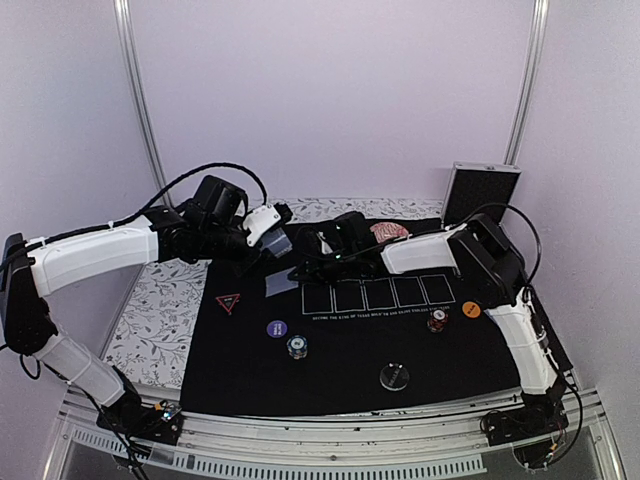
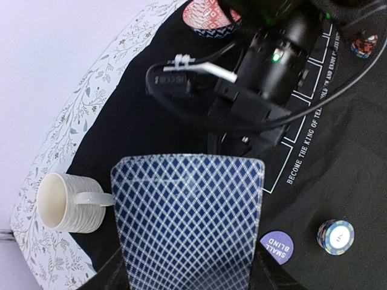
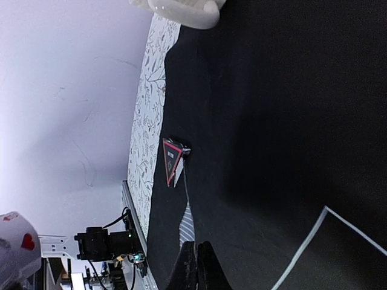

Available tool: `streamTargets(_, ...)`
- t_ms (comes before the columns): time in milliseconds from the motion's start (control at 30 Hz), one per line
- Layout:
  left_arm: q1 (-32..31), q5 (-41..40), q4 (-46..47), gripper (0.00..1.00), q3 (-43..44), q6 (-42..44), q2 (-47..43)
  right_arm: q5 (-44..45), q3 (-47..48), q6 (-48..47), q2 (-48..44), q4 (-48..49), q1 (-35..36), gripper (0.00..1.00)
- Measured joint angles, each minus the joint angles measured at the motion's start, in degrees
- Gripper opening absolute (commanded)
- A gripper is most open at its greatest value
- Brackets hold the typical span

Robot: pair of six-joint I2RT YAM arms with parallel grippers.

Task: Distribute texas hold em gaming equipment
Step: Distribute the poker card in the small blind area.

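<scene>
My left gripper (image 1: 272,243) is shut on a deck of playing cards (image 2: 187,223) with blue diamond backs, held above the black mat's (image 1: 340,380) far left part. My right gripper (image 3: 196,263) is shut on a single playing card (image 1: 281,285), which shows edge-on in the right wrist view, low over the mat. It sits just below and in front of the deck. On the mat lie a red-edged black triangle (image 1: 228,302), a purple disc (image 1: 277,328), a striped chip stack (image 1: 297,346), a clear disc (image 1: 394,377), a second chip stack (image 1: 437,320) and an orange disc (image 1: 471,310).
A cream mug (image 2: 63,202) stands on the mat's far left corner, close beside the deck. A red patterned bowl (image 1: 389,232) sits at the back behind the right arm. A black box (image 1: 480,192) stands at the back right. A row of white card outlines (image 1: 380,293) crosses the mat.
</scene>
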Motion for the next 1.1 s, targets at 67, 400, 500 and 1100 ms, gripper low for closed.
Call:
streamTargets(67, 0.07, -0.04, 0.09, 0.52, 0.04, -0.02, 0.0, -0.61, 4.48, 3.34, 4.42, 1.99, 1.29, 0.02)
streamTargets(400, 0.24, -0.04, 0.2, 0.53, 0.17, -0.04, 0.0, -2.69, 12.17, 15.13, 13.7, 5.29, 5.03, 0.2)
streamTargets(500, 0.33, -0.02, 0.2, 0.53, 0.17, -0.04, 0.0, -3.19, 12.17, 16.39, 13.97, 5.25, 5.09, 0.36)
streamTargets(1100, 0.52, 0.66, 0.37, 0.53, 0.17, -0.02, -0.15, 7.15, 3.04, -0.09, -5.75, -12.63, 3.28, 0.99)
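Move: Some 8 cm to the left of the right hand, 4 cm back and 6 cm below lies the bare bit of mat where its held poker card is to go. From that hand the small blind marker is about 12 cm back and 5 cm left, the triangle sign 17 cm left and 4 cm back, the first printed box 5 cm right and 3 cm back. From the left hand, holding the deck, the card spot is roughly 3 cm left, 2 cm back and 17 cm below. Sweeping about 6 cm left while sinking some 4 cm and easing back a little, the right hand lowers the held card to the mat between triangle sign and first printed box, rolling about 15 degrees. There its fingers open wide and let go, and the empty hand draws up some 8 cm and back to the right, away from the card. ##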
